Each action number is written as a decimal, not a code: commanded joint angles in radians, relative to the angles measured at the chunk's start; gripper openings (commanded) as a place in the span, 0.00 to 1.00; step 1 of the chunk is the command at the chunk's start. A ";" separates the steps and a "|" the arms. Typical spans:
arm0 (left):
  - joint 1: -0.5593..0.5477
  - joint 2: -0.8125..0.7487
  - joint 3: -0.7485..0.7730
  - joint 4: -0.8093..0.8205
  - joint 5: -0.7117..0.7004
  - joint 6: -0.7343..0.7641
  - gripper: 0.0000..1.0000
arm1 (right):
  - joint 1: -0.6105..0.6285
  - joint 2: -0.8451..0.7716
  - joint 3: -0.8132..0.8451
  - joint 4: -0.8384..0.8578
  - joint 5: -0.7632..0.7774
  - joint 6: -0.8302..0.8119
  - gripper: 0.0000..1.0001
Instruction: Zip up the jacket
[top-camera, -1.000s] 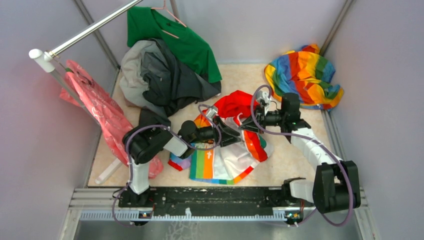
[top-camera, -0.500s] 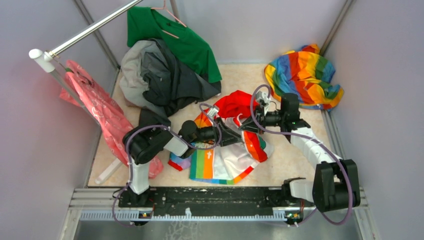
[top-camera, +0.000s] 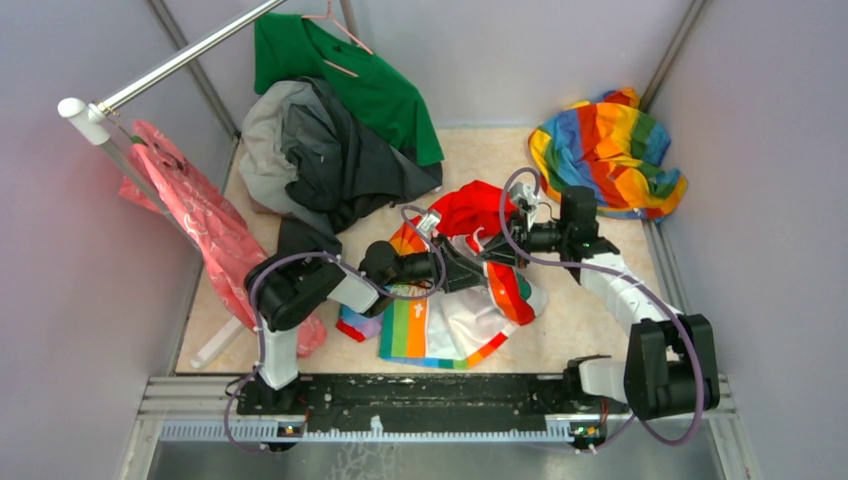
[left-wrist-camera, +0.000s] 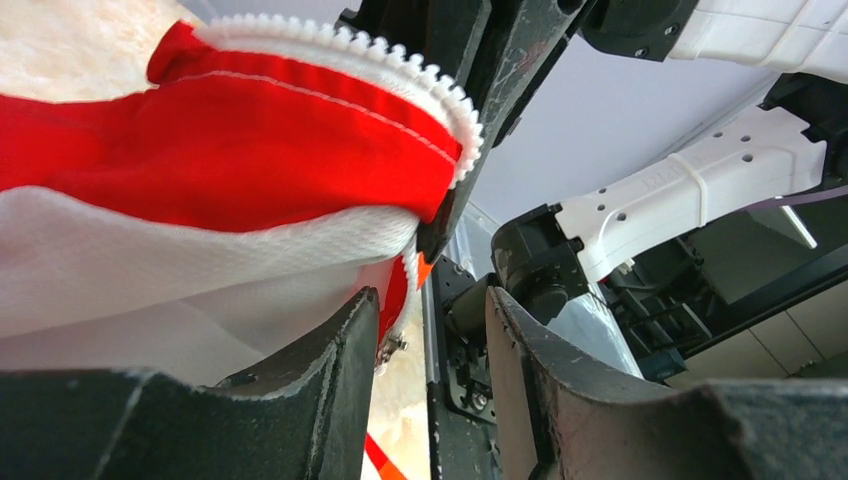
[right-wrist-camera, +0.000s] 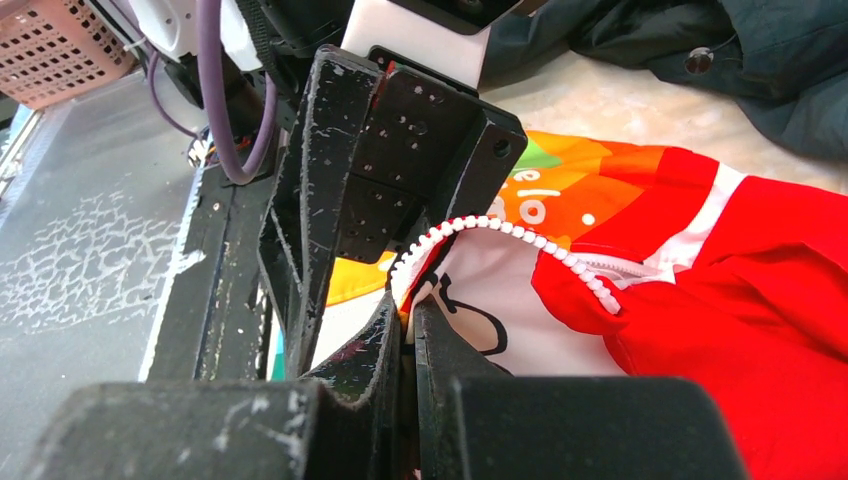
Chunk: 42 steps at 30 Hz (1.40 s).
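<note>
The jacket (top-camera: 455, 320) lies crumpled mid-table, white with rainbow panels and a red hood. My right gripper (top-camera: 497, 250) reaches in from the right and is shut on the jacket's front edge, beside the white zipper teeth (right-wrist-camera: 520, 232). In the right wrist view that gripper (right-wrist-camera: 410, 305) has its jaws pressed together on the cloth. My left gripper (top-camera: 478, 268) faces it from the left. In its own view the left gripper (left-wrist-camera: 430, 300) is open, with nothing between its jaws. The red hood cloth (left-wrist-camera: 250, 150) and the toothed edge (left-wrist-camera: 440, 90) hang just above its left finger (left-wrist-camera: 330, 380).
A dark grey garment pile (top-camera: 320, 160) and a green shirt (top-camera: 370, 80) lie at the back left. An all-rainbow cloth (top-camera: 605, 150) sits in the back right corner. A pink garment (top-camera: 200, 220) hangs from the rail (top-camera: 180, 60) on the left. Walls enclose three sides.
My left arm has crept slightly to the right, toward the right gripper. The right arm and the jacket have hardly moved.
</note>
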 joint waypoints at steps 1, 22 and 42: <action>-0.017 -0.007 0.038 0.164 -0.039 0.016 0.50 | -0.003 0.004 0.055 0.028 -0.043 0.000 0.05; -0.027 0.036 0.180 -0.016 0.036 0.055 0.00 | 0.008 0.018 0.084 -0.008 -0.022 0.017 0.18; -0.003 -0.029 0.160 -0.068 -0.075 0.066 0.00 | -0.136 -0.142 0.162 -0.097 -0.035 0.045 0.91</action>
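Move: The jacket's toothed zip edge is already pinched between the right fingers. From the half-open left hand, this edge lies roughly 3 cm ahead, 2 cm to the right and 3 cm higher. The red hood lies about 14 cm ahead of the left hand, level sideways and some 9 cm lower. The red-edged front panel hangs about 3 cm back, 6 cm right and 7 cm down from the left hand. The zip edge is handed over: the left hand rises about 3 cm while going nearly 3 cm right and a little forward to it, closes partway, then shuts on it as the right fingers open. The right hand, nearly still apart from a 1 cm lift until then, opens wide, moves forward, then backs off up and to the right, some 5 cm overall, leaving the edge behind. ##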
